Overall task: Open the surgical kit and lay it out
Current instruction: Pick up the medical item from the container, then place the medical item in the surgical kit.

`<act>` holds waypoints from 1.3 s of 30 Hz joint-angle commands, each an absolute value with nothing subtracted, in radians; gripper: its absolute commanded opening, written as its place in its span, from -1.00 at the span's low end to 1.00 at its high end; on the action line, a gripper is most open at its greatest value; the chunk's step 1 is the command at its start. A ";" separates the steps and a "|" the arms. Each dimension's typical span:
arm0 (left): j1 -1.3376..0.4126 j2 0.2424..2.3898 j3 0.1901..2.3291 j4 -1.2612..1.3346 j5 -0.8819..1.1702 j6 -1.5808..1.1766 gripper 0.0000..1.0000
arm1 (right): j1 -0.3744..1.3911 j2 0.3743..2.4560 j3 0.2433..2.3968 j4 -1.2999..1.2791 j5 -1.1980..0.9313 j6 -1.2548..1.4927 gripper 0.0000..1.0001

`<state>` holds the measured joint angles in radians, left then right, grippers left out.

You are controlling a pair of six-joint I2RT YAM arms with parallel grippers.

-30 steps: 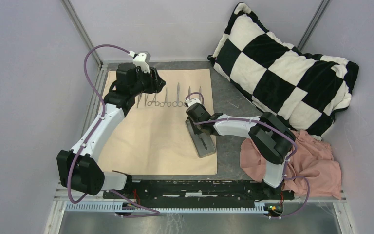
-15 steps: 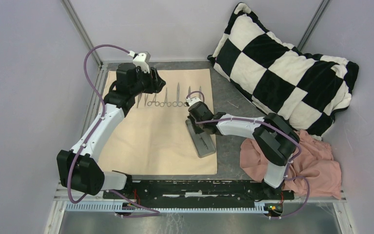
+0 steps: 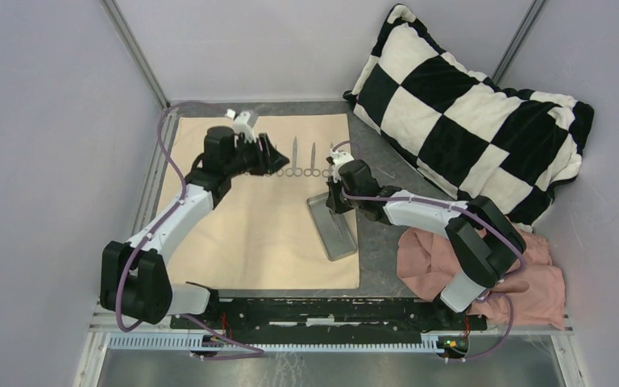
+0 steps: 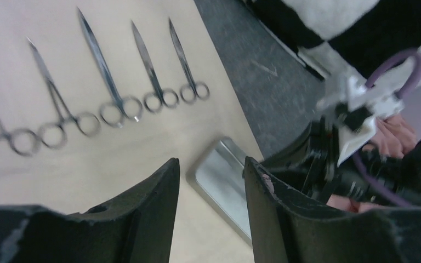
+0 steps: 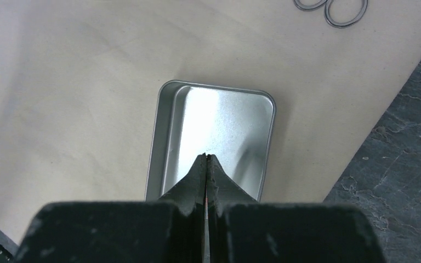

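Note:
The beige cloth wrap (image 3: 242, 234) lies spread flat on the table. Several slim steel instruments (image 3: 294, 157) (image 4: 109, 82) lie in a row along its far part. The grey metal tray (image 3: 337, 234) (image 5: 164, 137) (image 4: 219, 181) sits at the cloth's right edge, and a slim metal instrument shows inside it. My right gripper (image 3: 332, 196) (image 5: 206, 156) hangs shut over the tray's far end. Only a thin metal edge of an instrument shows between its fingers. My left gripper (image 3: 271, 153) (image 4: 211, 164) is open above the row's left part, holding nothing.
A black-and-white checkered pillow (image 3: 467, 113) fills the back right corner. A crumpled pink cloth (image 3: 516, 274) lies at the near right beside the right arm's base. A pale vein or scratch marks the dark tabletop right of the cloth.
The right gripper shut in the tray, then rose. The instrument seen in the tray still shows there. The left gripper moved right and nearer along the row.

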<state>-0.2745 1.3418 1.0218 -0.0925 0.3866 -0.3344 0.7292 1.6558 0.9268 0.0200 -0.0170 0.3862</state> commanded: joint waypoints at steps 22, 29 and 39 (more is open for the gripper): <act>-0.693 1.505 0.562 0.608 0.223 -0.572 -0.09 | 0.661 1.497 0.805 0.211 -0.170 0.447 -1.00; -0.704 1.608 0.610 0.673 0.259 -0.594 -0.21 | 0.661 1.495 0.801 0.212 -0.178 0.445 -1.00; -0.706 1.715 0.693 0.659 0.283 -0.642 -0.61 | 0.660 1.497 0.797 0.215 -0.191 0.452 -1.00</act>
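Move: Back, right and below the left hand is the medical item, already held and hanging from the right fingertips: some 11 cm back, 15 cm right and 17 cm down. Its middle lies about 3 cm back, 1 cm right and 2 cm below the right hand. Counted from the right hand, the tray's middle is roughly 5 cm back, neither left nor right, 5 cm down; the rightmost scissors lie 12 cm ahead, in line sideways, 6 cm down. Swooping down and back, then right and down over the tray, the left hand travels some 20 cm to the item just behind the right fingertips, turning slightly clockwise and edging forward at the end while its fingers close from half open to about a quarter. The right hand lifts about 3 cm, rolls a little, then holds, still pinching the item shut. ##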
